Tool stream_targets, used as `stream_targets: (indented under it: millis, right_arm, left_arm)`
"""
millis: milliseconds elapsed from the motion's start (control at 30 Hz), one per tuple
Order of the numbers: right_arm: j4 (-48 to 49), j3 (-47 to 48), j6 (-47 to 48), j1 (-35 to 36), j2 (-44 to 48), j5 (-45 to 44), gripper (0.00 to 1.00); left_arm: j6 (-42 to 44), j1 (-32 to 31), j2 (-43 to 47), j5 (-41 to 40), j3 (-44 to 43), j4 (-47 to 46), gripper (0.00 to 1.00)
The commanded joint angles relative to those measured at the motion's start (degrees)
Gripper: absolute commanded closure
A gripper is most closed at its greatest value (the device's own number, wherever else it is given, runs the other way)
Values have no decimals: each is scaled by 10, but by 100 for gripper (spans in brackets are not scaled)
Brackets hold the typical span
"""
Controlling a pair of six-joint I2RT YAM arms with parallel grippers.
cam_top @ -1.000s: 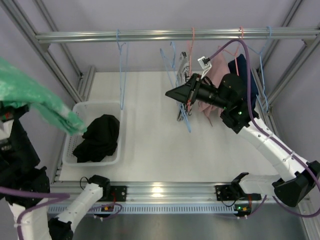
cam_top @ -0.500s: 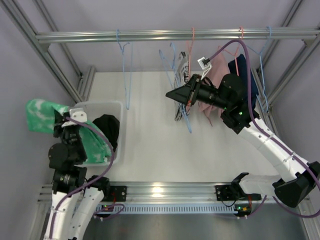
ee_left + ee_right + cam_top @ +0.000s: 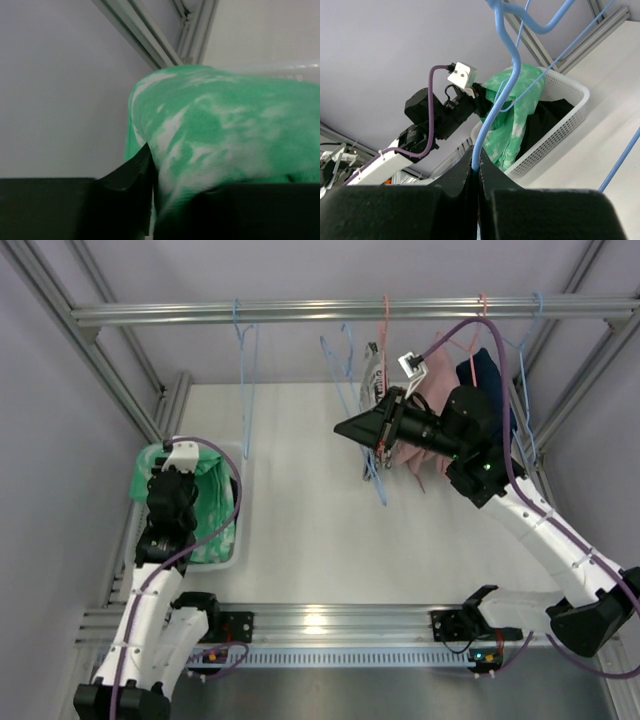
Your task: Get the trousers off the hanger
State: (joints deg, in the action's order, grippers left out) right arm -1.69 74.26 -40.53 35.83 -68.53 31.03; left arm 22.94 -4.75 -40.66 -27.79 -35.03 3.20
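Note:
The green-and-white trousers hang in my left gripper, which is opening over the white basket; they drape into the basket. In the left wrist view the cloth is between the black fingers. My right gripper is shut on a bare blue hanger below the rail. In the right wrist view the hanger runs up from between the shut fingers, and the trousers show beyond it in the basket.
A dark garment lies in the basket. On the top rail hang another blue hanger, a pink garment, a dark blue garment and further hangers. Frame posts stand at both sides.
My left arm has swung down and inward with the green trousers, from high at the left to over the basket. The right gripper has held the blue hanger nearly still.

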Motion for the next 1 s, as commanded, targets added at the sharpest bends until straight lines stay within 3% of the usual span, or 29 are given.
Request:
stream_targets:
  millis: [0,100,133,200,300,733,967]
  right_arm:
    - [-16,39,22,6,27,-11,100]
    - [-37,55,17,10,17,-7,100]
    - [-41,62,15,14,14,-7,100]
    - [-52,67,13,20,7,-14,100]
    - [-48,72,-10,23,-6,-16,100]
    - [-35,176,-82,56,-111,-61,100]
    - [-46,250,-112,63,-195,-96,100]
  left_arm:
    - [-98,25,34,83,-41,112,68]
    - [-112,27,52,180,-79,243,52]
    - [-112,27,53,191,-88,269,38]
    - [-111,27,45,194,-117,328,27]
    - [-118,28,38,169,-173,366,1]
    - [-192,27,-35,226,-480,420,1]
    - [-233,27,-50,239,-508,390,1]
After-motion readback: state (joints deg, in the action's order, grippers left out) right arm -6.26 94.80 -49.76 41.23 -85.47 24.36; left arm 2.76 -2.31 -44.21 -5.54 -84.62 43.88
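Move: Under the left hand, the white basket's middle is about 15 cm below, 4 cm back and 4 cm right; the black trousers in it sit some 5 cm back, 6 cm right. The left-hand empty hanger is 5 cm ahead, 20 cm right and 20 cm above. From the right hand, that empty hanger is about 16 cm left and 7 cm ahead, the patterned trousers 7 cm right and 6 cm ahead. Opening wide to let go of the green trousers over the basket, the left hand backs off to the right, dipping slightly, then climbs clear some 20 cm, rolling left side down and turning clockwise. The right hand keeps its pinch on the bare blue hanger and, after easing back and up, takes it about 6 cm left and 4 cm forward, a little higher, towards the empty one. ##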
